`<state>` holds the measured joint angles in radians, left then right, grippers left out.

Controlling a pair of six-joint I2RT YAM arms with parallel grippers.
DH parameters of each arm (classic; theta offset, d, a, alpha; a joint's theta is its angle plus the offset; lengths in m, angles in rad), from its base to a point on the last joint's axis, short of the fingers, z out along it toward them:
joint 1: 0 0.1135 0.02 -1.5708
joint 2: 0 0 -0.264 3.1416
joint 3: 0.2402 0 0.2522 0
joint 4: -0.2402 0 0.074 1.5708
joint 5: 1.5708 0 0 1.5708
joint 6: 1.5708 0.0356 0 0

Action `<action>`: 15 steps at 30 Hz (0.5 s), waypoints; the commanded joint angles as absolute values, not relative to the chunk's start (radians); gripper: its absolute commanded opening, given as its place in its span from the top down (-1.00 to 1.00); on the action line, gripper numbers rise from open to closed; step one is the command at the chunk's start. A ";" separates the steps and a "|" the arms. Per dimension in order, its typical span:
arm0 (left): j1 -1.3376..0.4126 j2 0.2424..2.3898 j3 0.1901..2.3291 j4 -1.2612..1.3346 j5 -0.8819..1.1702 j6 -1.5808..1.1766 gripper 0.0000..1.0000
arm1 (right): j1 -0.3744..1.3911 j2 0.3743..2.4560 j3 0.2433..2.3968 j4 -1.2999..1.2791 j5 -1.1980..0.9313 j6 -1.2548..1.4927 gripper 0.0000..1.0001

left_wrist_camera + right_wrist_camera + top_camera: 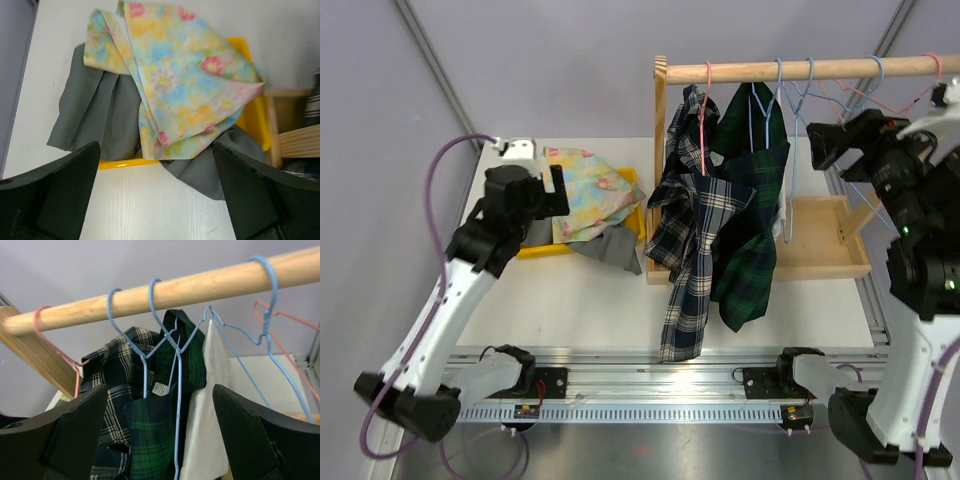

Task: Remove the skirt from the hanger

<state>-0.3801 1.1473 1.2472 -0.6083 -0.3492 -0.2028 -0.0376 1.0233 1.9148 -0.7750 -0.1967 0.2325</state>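
Observation:
Two skirts hang from the wooden rod (pixel 800 69). A navy-and-white plaid skirt (pixel 695 215) is on a pink hanger (pixel 704 110). Beside it, a green plaid skirt (pixel 752 210) is on a blue hanger (pixel 145 357). My right gripper (pixel 820 145) is up by the rod, to the right of both skirts. It is open, and the green skirt (pixel 155 440) shows between its fingers (pixel 75 430) without touching them. My left gripper (pixel 552 192) hovers open over the yellow tray (pixel 540 250). Nothing sits between its fingers (pixel 65 195). A floral skirt (pixel 185 85) lies in the tray.
A grey garment (pixel 100 115) lies under the floral skirt and spills over the yellow tray's rim (pixel 125 162). Empty blue hangers (pixel 265 315) and a pink hanger (pixel 285 315) hang further right. A white cloth (pixel 205 415) hangs behind the green skirt. The rack's wooden base (pixel 820 250) sits below.

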 commanded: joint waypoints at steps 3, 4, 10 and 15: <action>-0.377 0.907 1.183 -0.663 -0.293 -0.241 -0.98 | -0.038 1.172 1.847 -0.718 -0.308 0.255 -0.78; -0.377 0.885 1.166 -0.681 -0.293 -0.239 -0.98 | -0.038 1.180 1.835 -0.706 -0.311 0.255 -0.78; -0.376 0.741 1.048 -0.715 -0.293 -0.232 -0.98 | -0.038 1.213 1.767 -0.647 -0.301 0.270 -0.55; -0.377 0.710 0.991 -0.712 -0.284 -0.236 -0.98 | -0.038 1.210 1.712 -0.614 -0.282 0.290 0.30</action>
<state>-0.3790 0.7319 1.0050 -0.7273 -0.3122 -0.2287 -0.0368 1.2442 1.7195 -0.6964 -0.2825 0.2749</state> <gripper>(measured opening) 0.987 0.403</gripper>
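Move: The waist end of the green plaid skirt hangs some 14 cm ahead of my right hand, 5 cm to its left and 14 cm lower. The navy plaid skirt is about 9 cm to the left of it, the white cloth about 4 cm to the right of it. The wooden rail crosses roughly 10 cm ahead of my right hand and slightly above it. From my left hand the green skirt's waist is about 35 cm right, 5 cm farther out and 12 cm higher. I send my open right hand down and forward under the rail, about 12 cm each way, tipping the fingers some 20 degrees downward, and more than half close them on the near right edge of the green skirt's waist beside its blue hanger. My left hand, empty and open, backs about 9 cm away from the laid-down floral skirt, arcing up and then down again. ##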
